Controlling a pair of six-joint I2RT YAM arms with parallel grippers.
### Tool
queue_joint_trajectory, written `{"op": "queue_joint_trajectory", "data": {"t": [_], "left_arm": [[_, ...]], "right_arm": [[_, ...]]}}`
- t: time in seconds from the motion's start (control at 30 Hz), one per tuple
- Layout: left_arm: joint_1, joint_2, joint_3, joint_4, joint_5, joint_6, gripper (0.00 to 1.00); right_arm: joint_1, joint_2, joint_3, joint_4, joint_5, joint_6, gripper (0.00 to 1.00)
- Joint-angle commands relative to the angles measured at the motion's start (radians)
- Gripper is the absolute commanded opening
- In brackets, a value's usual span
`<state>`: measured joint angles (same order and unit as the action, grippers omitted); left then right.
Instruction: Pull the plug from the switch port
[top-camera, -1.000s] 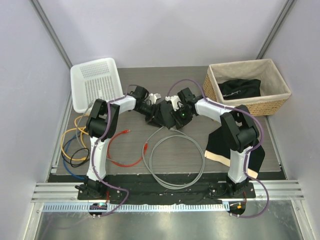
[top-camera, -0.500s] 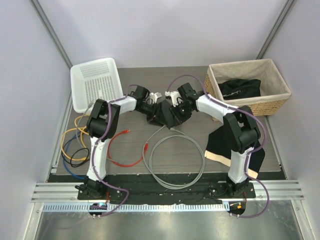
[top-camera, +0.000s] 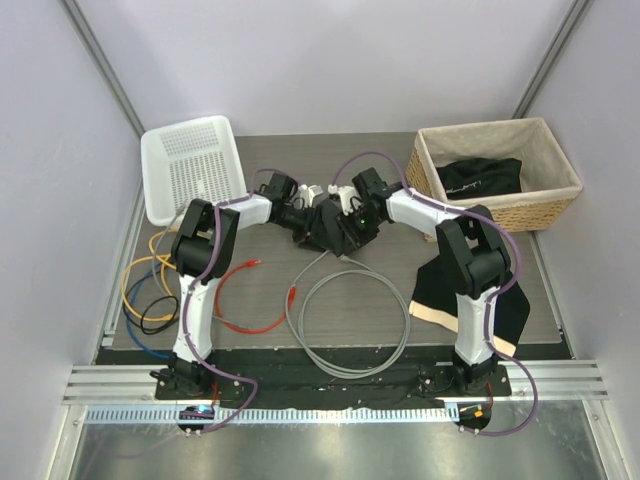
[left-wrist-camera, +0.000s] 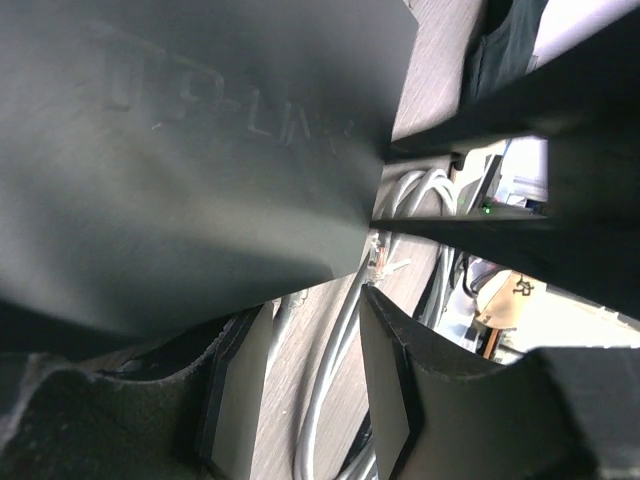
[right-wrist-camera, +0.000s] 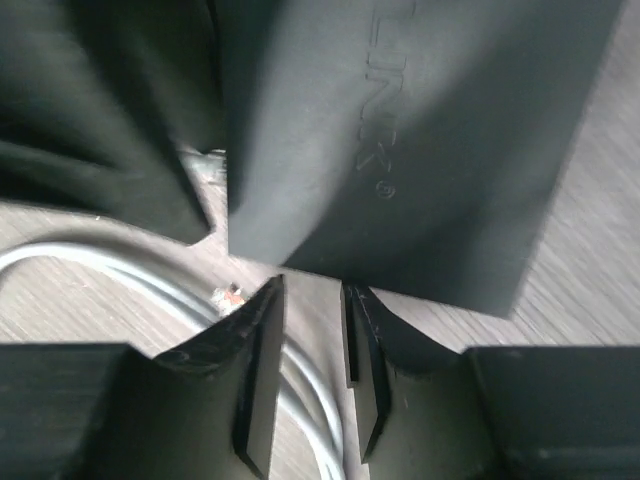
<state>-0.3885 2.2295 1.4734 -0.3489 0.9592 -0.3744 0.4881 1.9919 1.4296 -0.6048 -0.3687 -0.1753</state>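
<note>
The switch, a flat matte-black box, sits mid-table between both wrists. Its embossed face fills the left wrist view and the right wrist view. My left gripper reaches in from the left, jaws apart, only table and grey cable showing between the pads. The switch's lower edge covers one of its fingertips. My right gripper faces it, jaws narrowly apart with nothing between them. A clear plug ends the grey cable by the switch's corner. I cannot tell whether it sits in a port.
The grey cable lies coiled near the front. A red cable and yellow, blue and black cables lie at the left. A white basket stands back left, a wicker basket back right, and a black-and-cream cloth by the right arm.
My right wrist has shifted a little left and toward the back, closer against the switch. The left arm and the switch have stayed where they were.
</note>
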Motion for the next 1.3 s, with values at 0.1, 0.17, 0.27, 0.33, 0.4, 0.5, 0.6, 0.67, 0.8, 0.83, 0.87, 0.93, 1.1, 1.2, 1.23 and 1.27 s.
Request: {"op": "queue_joint_trajectory", "data": {"t": [0.1, 0.17, 0.27, 0.33, 0.4, 0.5, 0.6, 0.67, 0.8, 0.83, 0.87, 0.93, 1.1, 1.2, 1.23, 1.27], "left_arm": [[-0.001, 0.018, -0.042, -0.022, -0.165, 0.106, 0.46], [-0.006, 0.027, -0.039, -0.027, -0.165, 0.115, 0.45], [-0.009, 0.035, -0.033, -0.036, -0.166, 0.127, 0.45], [-0.009, 0.035, -0.028, -0.045, -0.168, 0.144, 0.44], [-0.009, 0.03, -0.03, -0.056, -0.154, 0.166, 0.43], [-0.009, 0.027, -0.035, -0.059, -0.151, 0.177, 0.41], [-0.009, 0.036, -0.028, -0.059, -0.16, 0.169, 0.39], [-0.009, 0.05, -0.01, -0.071, -0.168, 0.169, 0.37], [-0.009, 0.062, 0.013, -0.097, -0.183, 0.172, 0.32], [-0.009, 0.061, 0.013, -0.098, -0.191, 0.172, 0.31], [-0.009, 0.062, 0.013, -0.098, -0.197, 0.172, 0.29], [-0.009, 0.062, 0.011, -0.099, -0.204, 0.17, 0.27], [-0.01, 0.074, 0.025, -0.111, -0.238, 0.163, 0.24], [-0.016, 0.094, 0.047, -0.128, -0.26, 0.161, 0.18], [-0.018, 0.099, 0.051, -0.133, -0.266, 0.163, 0.17], [-0.018, 0.099, 0.056, -0.139, -0.269, 0.163, 0.15]], "right_arm": [[-0.002, 0.053, -0.029, 0.033, 0.01, -0.004, 0.37], [0.0, 0.05, -0.037, 0.037, 0.01, -0.004, 0.37], [0.0, 0.05, -0.028, 0.042, 0.007, 0.002, 0.37], [0.0, 0.036, -0.012, 0.028, -0.006, 0.005, 0.37], [0.0, 0.012, 0.029, 0.001, -0.031, 0.017, 0.36], [0.0, -0.024, 0.084, -0.012, -0.073, 0.054, 0.36], [0.001, -0.033, 0.117, 0.0, -0.09, 0.076, 0.36], [0.0, -0.03, 0.129, 0.0, -0.088, 0.074, 0.36], [0.001, -0.015, 0.141, 0.013, -0.046, 0.039, 0.36], [0.001, -0.005, 0.143, 0.016, -0.036, 0.031, 0.36], [0.001, 0.001, 0.141, 0.019, -0.036, 0.03, 0.36], [0.001, 0.016, 0.137, 0.022, -0.036, 0.027, 0.36], [0.001, 0.079, 0.123, 0.027, 0.007, 0.017, 0.36], [0.001, 0.091, 0.104, 0.027, 0.013, 0.008, 0.36], [0.001, 0.094, 0.095, 0.03, 0.011, 0.008, 0.36], [0.001, 0.094, 0.092, 0.031, 0.011, 0.008, 0.36]]}}
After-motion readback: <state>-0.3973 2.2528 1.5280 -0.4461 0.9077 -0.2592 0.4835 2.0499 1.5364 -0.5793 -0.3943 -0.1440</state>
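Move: The plugged-in grey plug sits in the left side of the switch, practically between the left hand's open fingers: about 1 cm to the right and 1 cm below. From that hand, the switch's middle is some 3 cm ahead and 6 cm right, the loose grey plug 4 cm back and 3 cm right. The right hand is just above the switch's near edge, the switch's middle about 5 cm ahead and 1 cm right; from it, the plugged-in plug is 2 cm ahead, 4 cm left. The left fingers close by more than half around the grey plug at the port, seeming to pinch it by the end, while that hand sinks about 1 cm. The right hand drops quickly some 1.5 cm at the switch's near edge, pauses, then lifts nearly 4 cm while going forward and left over the switch, and dips again slightly, ending about 3 cm forward of its start. ##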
